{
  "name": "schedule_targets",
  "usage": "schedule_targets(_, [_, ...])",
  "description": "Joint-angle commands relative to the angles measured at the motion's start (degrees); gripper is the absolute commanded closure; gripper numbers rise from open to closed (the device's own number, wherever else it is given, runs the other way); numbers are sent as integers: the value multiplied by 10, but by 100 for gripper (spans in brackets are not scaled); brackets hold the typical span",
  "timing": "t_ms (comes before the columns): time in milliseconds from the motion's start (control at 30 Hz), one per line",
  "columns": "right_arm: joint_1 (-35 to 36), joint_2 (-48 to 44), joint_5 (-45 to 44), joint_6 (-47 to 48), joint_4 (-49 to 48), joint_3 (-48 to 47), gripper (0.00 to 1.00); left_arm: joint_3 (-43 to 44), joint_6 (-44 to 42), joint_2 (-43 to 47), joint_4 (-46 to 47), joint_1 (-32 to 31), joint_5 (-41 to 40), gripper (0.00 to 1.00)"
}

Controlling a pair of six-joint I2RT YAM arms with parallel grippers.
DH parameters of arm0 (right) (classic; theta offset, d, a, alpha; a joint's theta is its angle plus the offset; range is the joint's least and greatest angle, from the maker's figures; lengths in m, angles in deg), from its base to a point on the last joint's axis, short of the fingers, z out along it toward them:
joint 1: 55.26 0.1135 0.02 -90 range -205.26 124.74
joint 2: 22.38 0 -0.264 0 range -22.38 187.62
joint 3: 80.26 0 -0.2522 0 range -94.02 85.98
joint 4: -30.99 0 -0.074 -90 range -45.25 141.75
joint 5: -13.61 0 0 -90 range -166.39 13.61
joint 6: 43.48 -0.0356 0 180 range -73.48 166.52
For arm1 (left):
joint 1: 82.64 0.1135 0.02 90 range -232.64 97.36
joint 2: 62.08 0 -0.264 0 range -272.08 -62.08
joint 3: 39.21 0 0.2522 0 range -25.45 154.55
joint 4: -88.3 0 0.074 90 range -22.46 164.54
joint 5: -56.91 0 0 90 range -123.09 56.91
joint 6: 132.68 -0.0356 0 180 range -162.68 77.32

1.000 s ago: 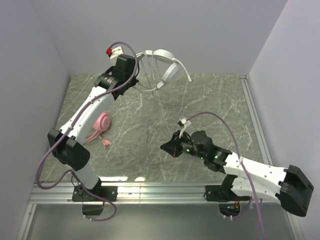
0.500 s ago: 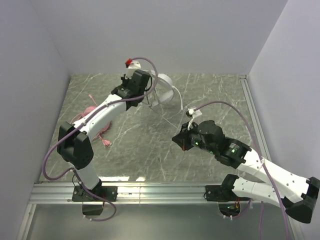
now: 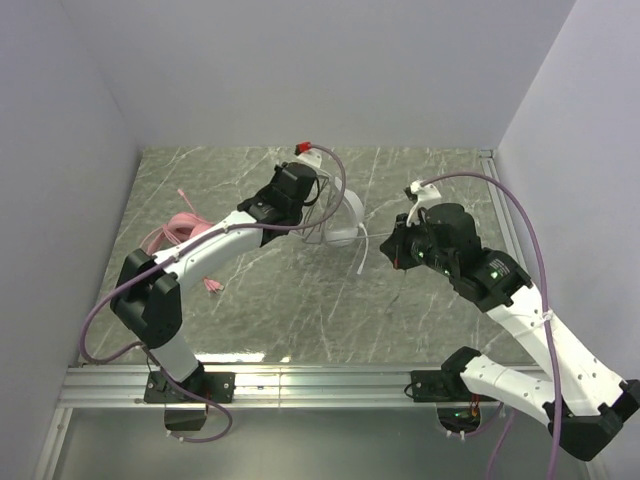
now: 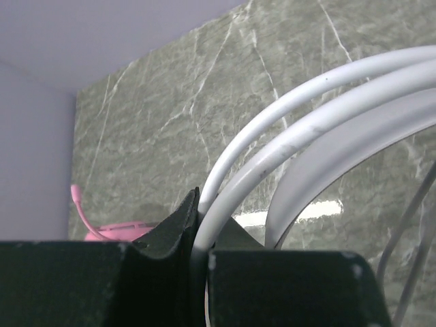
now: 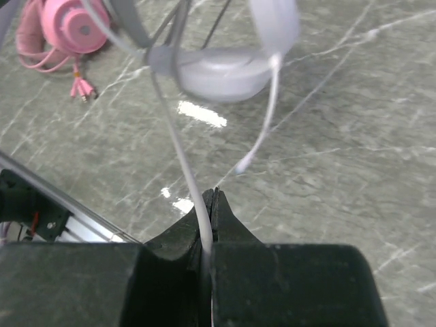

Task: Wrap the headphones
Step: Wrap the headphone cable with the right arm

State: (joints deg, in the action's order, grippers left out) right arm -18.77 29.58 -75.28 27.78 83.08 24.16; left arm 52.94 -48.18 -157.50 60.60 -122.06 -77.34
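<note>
The white headphones point(image 3: 341, 217) hang above the middle of the table, and my left gripper point(image 3: 316, 204) is shut on their headband point(image 4: 306, 116). In the left wrist view the band's thin rails run between the jaws of the left gripper point(image 4: 203, 212). A thin pale cable point(image 5: 178, 150) runs down from the white ear cup point(image 5: 218, 75) into my right gripper point(image 5: 212, 197), which is shut on it. That right gripper point(image 3: 394, 250) sits just right of the headset. The pink headphones point(image 3: 176, 228) lie on the table at the left, partly hidden by the left arm.
The pink cable's plugs point(image 3: 210, 287) lie beside the left arm. The marble tabletop point(image 3: 440, 180) is closed in by grey walls at the left, back and right. A metal rail point(image 3: 320, 385) runs along the near edge.
The left arm has swung right and lower, carrying the white headset from the back left toward the middle. The right arm has moved right and toward the back, still gripping the cable.
</note>
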Motion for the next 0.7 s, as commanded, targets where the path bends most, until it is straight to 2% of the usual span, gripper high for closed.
schedule_targets(0, [-22, 5, -29, 27, 3, -53, 100, -5, -88, 37, 12, 4, 5, 100])
schedule_targets(100, [-36, 17, -34, 33, -16, -63, 100, -14, -122, 62, -22, -13, 72, 100])
schedule_targets(367, [-74, 72, -65, 39, -54, -84, 100, -5, -95, 111, -164, -33, 217, 100])
schedule_targets(667, [-104, 111, -66, 50, -138, -27, 100, -24, -37, 218, -210, -34, 397, 100])
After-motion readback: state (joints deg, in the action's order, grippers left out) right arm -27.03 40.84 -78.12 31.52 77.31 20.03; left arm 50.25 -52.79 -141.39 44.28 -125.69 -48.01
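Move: The white headphones hang by their headband from the left gripper, their middle roughly 8 cm to its right, 8 cm back and 3 cm below. From the right gripper, which already pinches the cable, that middle is about 8 cm ahead, 10 cm to the left and 7 cm lower. Their microphone boom dangles some 4 cm to the right gripper's left, 2 cm ahead and 7 cm down. The pink headphones lie about 24 cm left of the left gripper, 12 cm back, far below. Draw the left gripper back about 10 cm and somewhat right, turning it some 30 degrees clockwise, tipping it down a little and lifting slightly at the end, with the headband still pinched. Meanwhile carry the right gripper forward past the right side of the headphones, nearly level and drifting slightly right, fingers shut on the cable. ##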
